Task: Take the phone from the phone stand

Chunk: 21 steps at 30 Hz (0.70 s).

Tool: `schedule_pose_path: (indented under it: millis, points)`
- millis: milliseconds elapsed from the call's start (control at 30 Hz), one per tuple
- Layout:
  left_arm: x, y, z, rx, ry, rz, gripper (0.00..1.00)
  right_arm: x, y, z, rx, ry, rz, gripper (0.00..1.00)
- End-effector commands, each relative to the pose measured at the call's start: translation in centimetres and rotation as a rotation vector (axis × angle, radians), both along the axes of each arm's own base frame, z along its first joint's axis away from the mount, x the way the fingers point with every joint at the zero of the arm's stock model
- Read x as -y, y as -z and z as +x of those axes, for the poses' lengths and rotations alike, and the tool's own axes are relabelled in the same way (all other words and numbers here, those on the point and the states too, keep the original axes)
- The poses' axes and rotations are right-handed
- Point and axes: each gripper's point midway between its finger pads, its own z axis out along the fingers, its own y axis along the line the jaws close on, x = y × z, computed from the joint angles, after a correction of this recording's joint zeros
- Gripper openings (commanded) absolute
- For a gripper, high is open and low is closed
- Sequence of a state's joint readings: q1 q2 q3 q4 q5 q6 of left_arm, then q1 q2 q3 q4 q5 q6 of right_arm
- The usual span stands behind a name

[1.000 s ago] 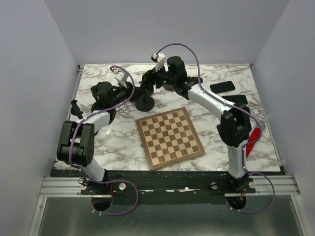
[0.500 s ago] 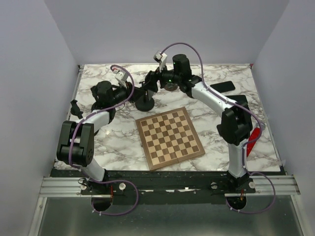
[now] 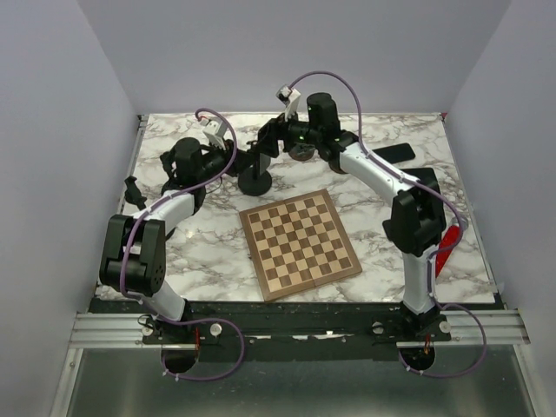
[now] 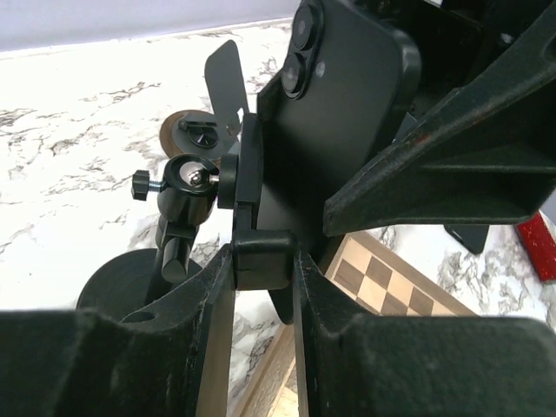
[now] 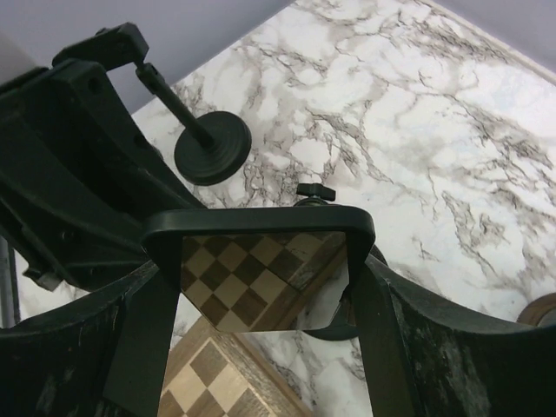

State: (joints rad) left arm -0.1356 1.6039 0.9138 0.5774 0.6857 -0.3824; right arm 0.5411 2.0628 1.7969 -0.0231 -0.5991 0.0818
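The black phone (image 4: 339, 104) shows its back and camera lenses in the left wrist view, tilted against the black phone stand (image 3: 255, 182). My right gripper (image 5: 261, 261) is shut on the phone (image 5: 252, 282) across its width, and the screen mirrors the chessboard. My left gripper (image 4: 263, 261) is shut on the stand's lower clamp block (image 4: 263, 252), beside its ball joint (image 4: 187, 178) and round base (image 4: 117, 282). From above, the left gripper (image 3: 233, 163) and right gripper (image 3: 268, 139) meet over the stand at the back middle of the table.
A wooden chessboard (image 3: 300, 243) lies at centre front. A second dark phone (image 3: 393, 153) and a black object (image 3: 423, 176) lie back right, with a red item (image 3: 445, 248) at the right edge. A small black rod on a round base (image 5: 213, 148) stands at the left.
My right gripper has shifted slightly right and up with the phone in its grip. The left gripper has stayed shut on the stand, its arm shifting a little.
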Motion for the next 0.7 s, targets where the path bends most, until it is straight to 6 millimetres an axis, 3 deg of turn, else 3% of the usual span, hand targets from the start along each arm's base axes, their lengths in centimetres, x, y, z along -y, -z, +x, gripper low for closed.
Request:
schedule_pose_path:
  millis: [0, 200, 267, 367, 467, 567, 667]
  points:
    - [-4.1, -0.6, 3.7, 0.022, -0.318, 0.029, 0.00, 2.5, -7.8, -0.7, -0.064, 0.132, 0.143, 0.01]
    - [-4.3, -1.5, 5.3, 0.067, -0.357, 0.048, 0.00, 2.5, -10.3, -3.8, -0.235, 0.097, 0.207, 0.01]
    - [-4.3, -1.4, 5.5, 0.072, -0.353, 0.062, 0.00, 3.6, -10.6, -3.5, -0.248, 0.170, 0.197, 0.01]
    - [-4.6, -1.3, 6.0, 0.073, -0.365, 0.101, 0.00, 7.9, -11.0, -1.9, -0.272, 0.373, 0.186, 0.01]
    - [-5.4, -1.3, 6.3, 0.069, -0.383, 0.107, 0.00, 14.3, -10.4, -0.1, -0.314, 0.598, 0.205, 0.01]
    - [-6.1, -0.9, 6.6, 0.039, -0.399, 0.106, 0.00, 19.6, -9.3, 0.4, -0.343, 0.757, 0.194, 0.01]
    - [-6.7, -0.3, 6.7, -0.013, -0.419, 0.110, 0.14, 24.5, -8.2, 0.6, -0.357, 0.886, 0.194, 0.00]
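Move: The right hand already grips the phone, with the phone stand's head about 4 cm to its left, 3 cm back and slightly lower. To its right are the near wooden stand, roughly 12 cm over and 6 cm farther out, and the far wooden stand, some 25 cm over and 2 cm out. The nearest laid phone is about 41 cm right, 6 cm ahead, some 20 cm below. From the left hand, on the stand's clamp, the phone is some 4 cm right and 3 cm ahead. Right hand lifts the phone 10 cm off the stand, sweeps 18 cm right; left shifts the stand forward-left. ##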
